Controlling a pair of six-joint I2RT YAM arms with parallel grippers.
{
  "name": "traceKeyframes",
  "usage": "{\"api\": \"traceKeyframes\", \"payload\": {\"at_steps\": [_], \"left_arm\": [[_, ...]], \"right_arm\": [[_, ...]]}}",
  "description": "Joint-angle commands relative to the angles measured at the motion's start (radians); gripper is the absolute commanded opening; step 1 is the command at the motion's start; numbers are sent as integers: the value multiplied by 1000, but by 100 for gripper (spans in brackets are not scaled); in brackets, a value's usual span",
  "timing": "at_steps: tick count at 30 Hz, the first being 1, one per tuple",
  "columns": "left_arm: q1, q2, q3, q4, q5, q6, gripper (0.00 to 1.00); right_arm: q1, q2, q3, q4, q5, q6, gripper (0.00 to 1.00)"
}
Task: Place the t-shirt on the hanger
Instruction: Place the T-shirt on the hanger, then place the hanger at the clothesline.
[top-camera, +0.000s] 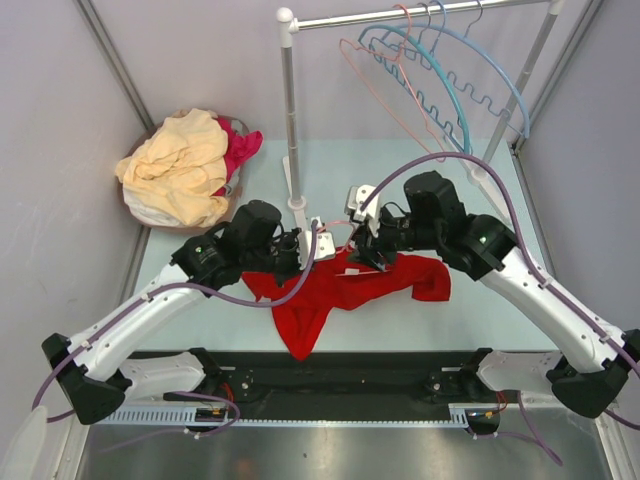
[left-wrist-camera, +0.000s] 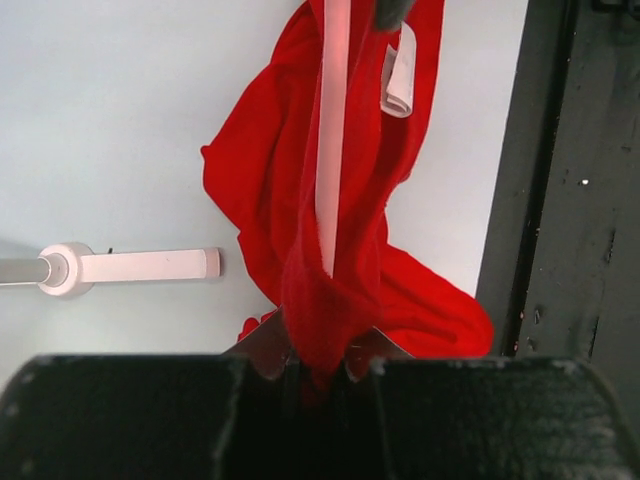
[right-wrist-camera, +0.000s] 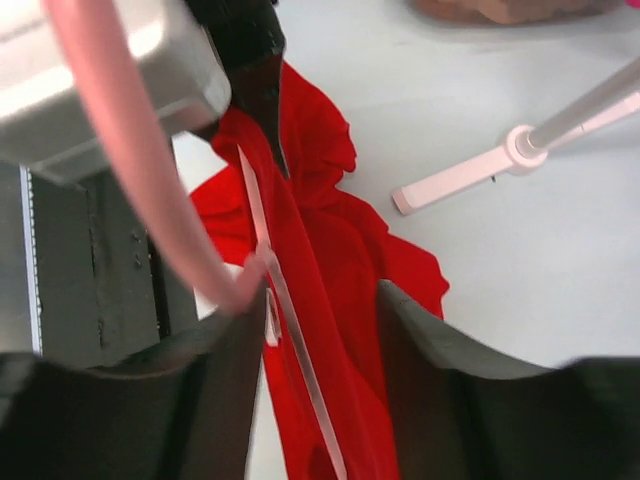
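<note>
The red t-shirt (top-camera: 340, 285) lies bunched on the table between my two grippers, one fold hanging toward the near edge. My left gripper (left-wrist-camera: 320, 370) is shut on a bunch of the t-shirt (left-wrist-camera: 330, 300), lifted off the table. The salmon-pink hanger (left-wrist-camera: 330, 150) runs through the cloth as a thin pale bar, close to the shirt's white label (left-wrist-camera: 400, 75). My right gripper (right-wrist-camera: 325, 300) is open, its fingers (right-wrist-camera: 430, 340) standing on either side of the red cloth (right-wrist-camera: 340, 260) and the hanger's thin bar (right-wrist-camera: 290, 330). The hanger's pink hook (right-wrist-camera: 130, 150) crosses close to this camera, blurred.
A clothes rail on a white post (top-camera: 288, 110) stands behind the grippers, its foot (left-wrist-camera: 130, 265) on the table. A second pink hanger (top-camera: 375, 70) and blue hangers (top-camera: 470, 90) hang on the rail. A basket (top-camera: 150, 205) at the back left holds pale yellow and magenta garments. A black strip (top-camera: 340, 370) borders the near edge.
</note>
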Motion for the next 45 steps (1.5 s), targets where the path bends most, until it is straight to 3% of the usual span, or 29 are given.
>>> {"api": "traceKeyframes", "payload": {"at_steps": [1,2,3,4,5,9,16,19,23,27,31,35,40,43,45], "left_arm": [[3,-14,31,52,50,-36,0],[3,-19,25,53,53,-36,0],[3,-23,21,49,52,-38,0],[10,-34,17,46,52,-39,0],[17,-40,8,43,52,-44,1],[92,-66,-28,-22,143,-16,21],[259,-135,-114,-71,204,57,27],[265,-154,-103,-71,227,57,45],[265,-183,-75,-24,276,-10,79],[265,-287,-159,29,311,-48,82],[264,-390,-288,105,238,-82,91],[264,-389,-344,162,239,-87,92],[253,-315,-293,221,296,-52,91],[184,-281,-230,214,245,-29,88],[81,-251,-177,205,170,-21,88]], "right_arm": [[32,15,-11,113,-29,16,41],[35,21,-15,113,-23,13,30],[38,29,-15,113,-13,12,4],[38,30,-12,113,17,22,0],[35,30,-9,110,28,22,0],[-8,-17,-9,72,20,-2,0],[-114,-114,12,-100,-30,-74,0],[-129,-128,21,-140,-30,-83,0],[-132,-163,31,-163,-17,-71,0],[-158,-243,43,-229,31,-89,0],[-192,-330,47,-312,71,-106,0],[-195,-373,46,-355,56,-62,0],[-194,-353,23,-352,34,-30,0],[-186,-333,20,-340,31,-16,0],[-181,-324,20,-330,33,-13,0]]}}
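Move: The right hand is half open around the pink hanger's neck, which lies about 2 cm to its left, 1 cm back and 1 cm lower. The shirt collar pinched by the left hand is some 8 cm left of the right hand, 1 cm back and 5 cm below; the white tag is about 3 cm back, level sideways and 5 cm below. From the left hand, the neck is about 8 cm right, 1 cm ahead and 5 cm above, the rack foot's near end roughly 9 cm straight ahead, 12 cm below. The right fingers pinch shut on the hanger's neck after a small nudge left, then draw the hanger right about 14 cm and back some 5 cm, rising slightly and turning a little clockwise. Meanwhile the left fingers open wide and let go of the shirt, pulling off about 5 cm to the left, then easing a little back and down with their tips tilting up. ##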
